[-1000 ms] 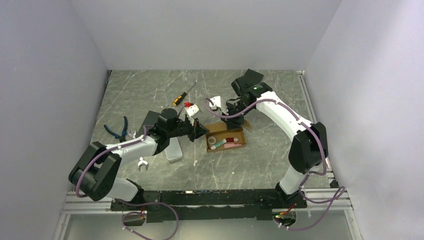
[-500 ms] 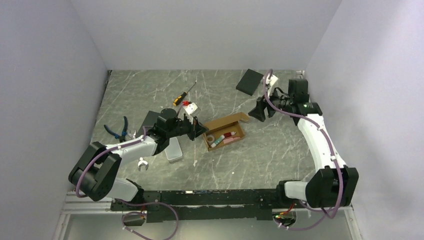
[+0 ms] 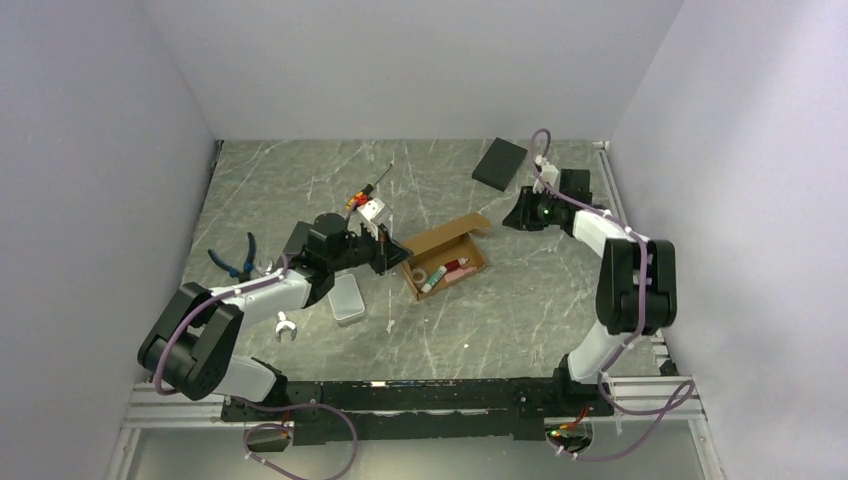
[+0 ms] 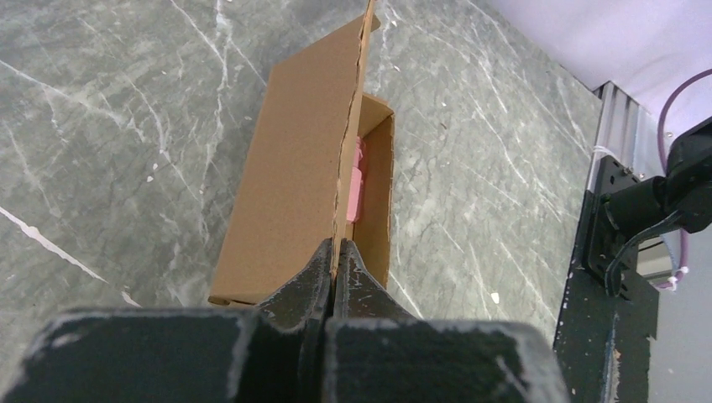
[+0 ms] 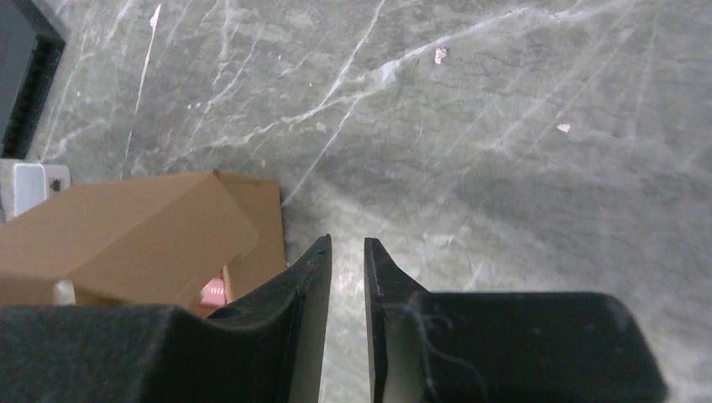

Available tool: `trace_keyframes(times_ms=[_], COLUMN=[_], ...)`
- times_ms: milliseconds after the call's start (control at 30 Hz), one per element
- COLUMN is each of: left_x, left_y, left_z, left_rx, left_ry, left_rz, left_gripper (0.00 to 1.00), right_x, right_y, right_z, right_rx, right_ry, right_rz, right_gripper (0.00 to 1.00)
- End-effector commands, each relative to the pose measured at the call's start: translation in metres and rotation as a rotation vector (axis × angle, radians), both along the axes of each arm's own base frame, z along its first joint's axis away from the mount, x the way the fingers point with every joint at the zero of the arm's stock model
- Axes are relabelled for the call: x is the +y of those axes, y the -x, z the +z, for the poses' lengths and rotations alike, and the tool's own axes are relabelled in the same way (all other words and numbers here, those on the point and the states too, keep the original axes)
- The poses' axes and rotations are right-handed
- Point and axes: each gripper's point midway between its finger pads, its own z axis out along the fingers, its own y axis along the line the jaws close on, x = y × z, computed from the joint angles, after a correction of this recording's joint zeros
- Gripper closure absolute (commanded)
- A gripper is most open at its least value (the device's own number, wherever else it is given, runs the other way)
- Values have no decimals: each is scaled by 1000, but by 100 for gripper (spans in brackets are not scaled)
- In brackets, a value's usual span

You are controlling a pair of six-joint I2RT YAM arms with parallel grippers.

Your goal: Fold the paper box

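Observation:
The paper box [image 3: 445,256] is a tan cardboard carton lying open near the table's middle, with a pink item [image 3: 452,268] and a small roll [image 3: 419,277] inside. Its lid panel [image 3: 447,233] stands up along the far side. My left gripper [image 3: 396,258] is at the box's left end. In the left wrist view, the left gripper [image 4: 336,248] is shut on the thin edge of an upright cardboard panel [image 4: 294,168]. My right gripper [image 3: 516,214] hovers to the right of the box, apart from it. In the right wrist view, the right gripper [image 5: 347,244] is narrowly open, with only marble showing in the gap and the box [image 5: 126,235] to its left.
A black slab [image 3: 499,163] lies at the back right and another [image 3: 298,238] is under the left arm. A screwdriver [image 3: 365,190], blue pliers [image 3: 236,258], a grey tin [image 3: 346,298] and a small white piece [image 3: 285,328] sit on the left half.
The right arm left the box, swung out to the back right, then drew in; its jaws opened wide and narrowed again. The box turned slightly, still held by the left gripper.

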Motion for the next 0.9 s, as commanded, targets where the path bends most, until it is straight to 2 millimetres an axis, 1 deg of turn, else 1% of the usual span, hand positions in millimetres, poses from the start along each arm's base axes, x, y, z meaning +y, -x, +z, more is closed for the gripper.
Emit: trace_keyframes(times_ms=[0,200,233,300,333,433,533,667,867], left_x=[0,2,2,3,4,6,8,9,13], left_y=[-4,-9,-9,-10,-11,-12,-13,-14,-18], left_z=[7,4,4,5,5,8,13,17,19], left_rx=[22,63,71,82,87,97,100,107,117], left_ry=[41,50,55,66,71,93,112,127,134], left_rz=[-18,-20,-23,-22,-23,-22,-22,-24,-3], left_gripper=[100,100,100,100,100,100,100,100,100], right_x=[22,42,47,51,63,74,76,77,82], right_y=[-27,-30,-28,-27,-22,-15,-12,-11,-4], right_z=[12,15,16,19,19,22,24,18,17], right_rx=[-6,-9,-7,-6,-7,-15,-19,0,8], right_ry=[-137,-209,-221,-237,-237,-239,-241,-228,-220], right_rz=[51,148,175,209,249,299,312,310,352], right_gripper=[77,75,75,75,75,75,75,75,75])
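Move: The far-right flap of the lid lies roughly 7 cm to my right hand's left, about level with it in reach and height. From the same hand, the open tray's middle is some 14 cm left, 9 cm back and 4 cm below, and the black case about 17 cm ahead, 2 cm left. My left hand already holds the lid's near edge at its left end. From my left hand, the tray's middle is about 10 cm right, 2 cm back and 10 cm below. I sweep my right hand about 8 cm left towards the lid's far-right flap, first dipping some 2.5 cm and then rising again, turning it about 15 degrees counter-clockwise with its left side rolling up and the fingers held slightly apart, and stop close beside the flap. My left hand keeps its pinch on the lid edge, drawing it a little left and forward while rolling slightly. ##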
